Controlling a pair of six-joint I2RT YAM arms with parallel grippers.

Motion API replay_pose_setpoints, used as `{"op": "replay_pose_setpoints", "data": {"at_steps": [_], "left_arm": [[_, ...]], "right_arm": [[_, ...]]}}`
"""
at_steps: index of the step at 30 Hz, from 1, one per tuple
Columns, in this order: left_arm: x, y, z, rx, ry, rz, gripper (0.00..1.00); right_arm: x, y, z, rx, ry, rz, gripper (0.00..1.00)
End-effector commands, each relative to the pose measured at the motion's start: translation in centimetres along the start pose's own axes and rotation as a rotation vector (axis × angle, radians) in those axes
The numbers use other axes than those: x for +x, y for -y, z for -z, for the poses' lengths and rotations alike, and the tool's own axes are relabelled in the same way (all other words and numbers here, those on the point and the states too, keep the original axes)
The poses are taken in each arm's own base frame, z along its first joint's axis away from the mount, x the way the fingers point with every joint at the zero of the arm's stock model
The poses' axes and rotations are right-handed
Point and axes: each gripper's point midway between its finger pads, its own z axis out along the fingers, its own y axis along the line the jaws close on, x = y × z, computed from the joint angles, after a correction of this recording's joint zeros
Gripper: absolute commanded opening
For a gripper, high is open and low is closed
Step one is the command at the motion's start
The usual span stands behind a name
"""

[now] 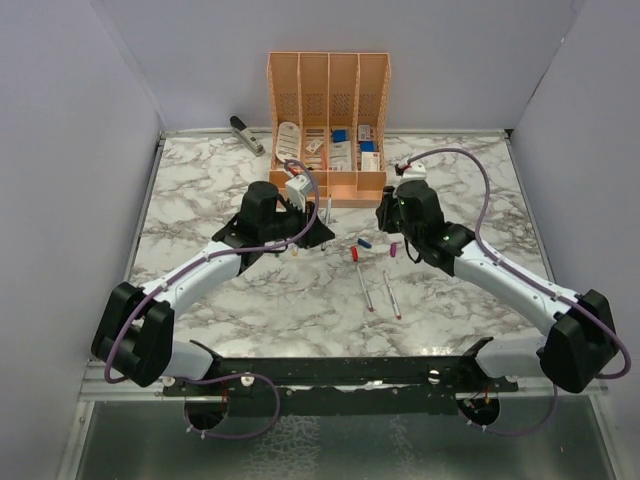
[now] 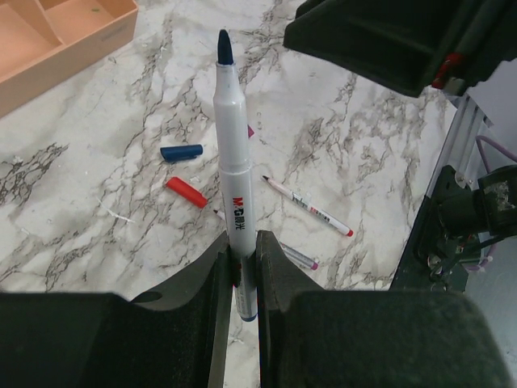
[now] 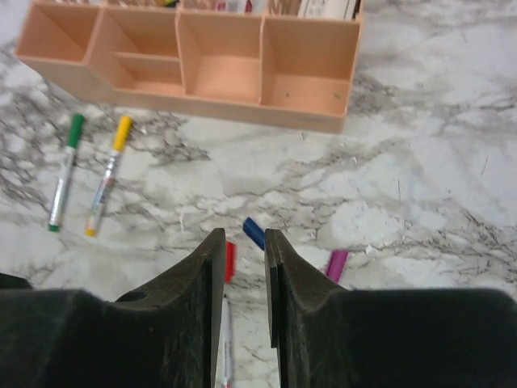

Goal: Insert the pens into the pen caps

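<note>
My left gripper (image 2: 242,238) is shut on a whitish pen with a dark blue tip (image 2: 230,162), tip pointing away. In the top view, the gripper (image 1: 322,237) holds the pen (image 1: 329,212) before the organizer. My right gripper (image 3: 243,236) is narrowly open and empty, above the loose caps; the top view shows it (image 1: 388,222) close beside the left one. A blue cap (image 3: 254,232), red cap (image 3: 229,260) and purple cap (image 3: 336,264) lie on the marble. A red-tipped pen (image 2: 311,212) and a purple-tipped pen (image 2: 299,257) lie uncapped. Green-capped (image 3: 65,170) and yellow-capped (image 3: 109,174) pens lie left.
An orange desk organizer (image 1: 328,125) with small boxes stands at the back centre. A grey stapler-like tool (image 1: 245,135) lies to its left. Grey walls close in the marble table (image 1: 200,300). The two loose pens (image 1: 378,290) lie in front of the caps.
</note>
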Motion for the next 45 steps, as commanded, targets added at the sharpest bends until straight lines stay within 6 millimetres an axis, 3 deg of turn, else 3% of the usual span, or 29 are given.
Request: {"op": "replay_pose_setpoints", "data": {"at_steps": [1, 6, 11, 23, 30, 37, 45], "left_arm": [[0.4, -0.1, 0.7, -0.025, 0.003, -0.013, 0.0], [0.5, 0.0, 0.7, -0.016, 0.006, -0.008, 0.0], [0.6, 0.2, 0.5, 0.004, 0.005, -0.003, 0.0], [1.3, 1.0, 0.2, 0.072, -0.023, 0.002, 0.0], [1.3, 1.0, 0.0, 0.076, -0.033, -0.006, 0.0], [1.1, 0.8, -0.2, 0.075, -0.034, -0.011, 0.0], [1.0, 0.6, -0.3, 0.071, -0.033, -0.007, 0.0]], "right_arm": [[4.7, 0.4, -0.8, -0.02, -0.199, 0.068, 0.25], [8.9, 0.1, -2.0, -0.054, -0.35, 0.124, 0.25], [10.8, -0.5, -2.6, -0.099, -0.395, 0.138, 0.25], [12.5, -1.0, -5.5, -0.119, -0.454, 0.214, 0.38], [13.4, 0.7, -7.3, -0.032, -0.487, 0.283, 0.38], [13.5, 1.5, -8.4, -0.054, -0.507, 0.297, 0.39], [13.6, 2.0, -9.0, -0.1, -0.522, 0.32, 0.5]]}}
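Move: The blue cap lies on the table about 5 cm ahead of the right hand, 5 cm to its left and some 20 cm below. At the same depth, the red cap is about 2 cm ahead and 8 cm to the left of this hand, and the magenta cap 3 cm ahead and 2 cm to the right. From the left hand, already holding the uncapped blue pen, the blue cap is roughly 10 cm ahead, 8 cm right and 19 cm down. The right hand sinks steeply, about 16 cm in all, towards the blue cap, easing back a little on the way and then coming forward again by some 4 cm as the descent slows. Its fingers tip about 30 degrees further down with a slight counter-clockwise turn and spread wider, still clear of the cap, while the left hand keeps its grip on the blue pen, tip up, and settles about 2 cm lower. ##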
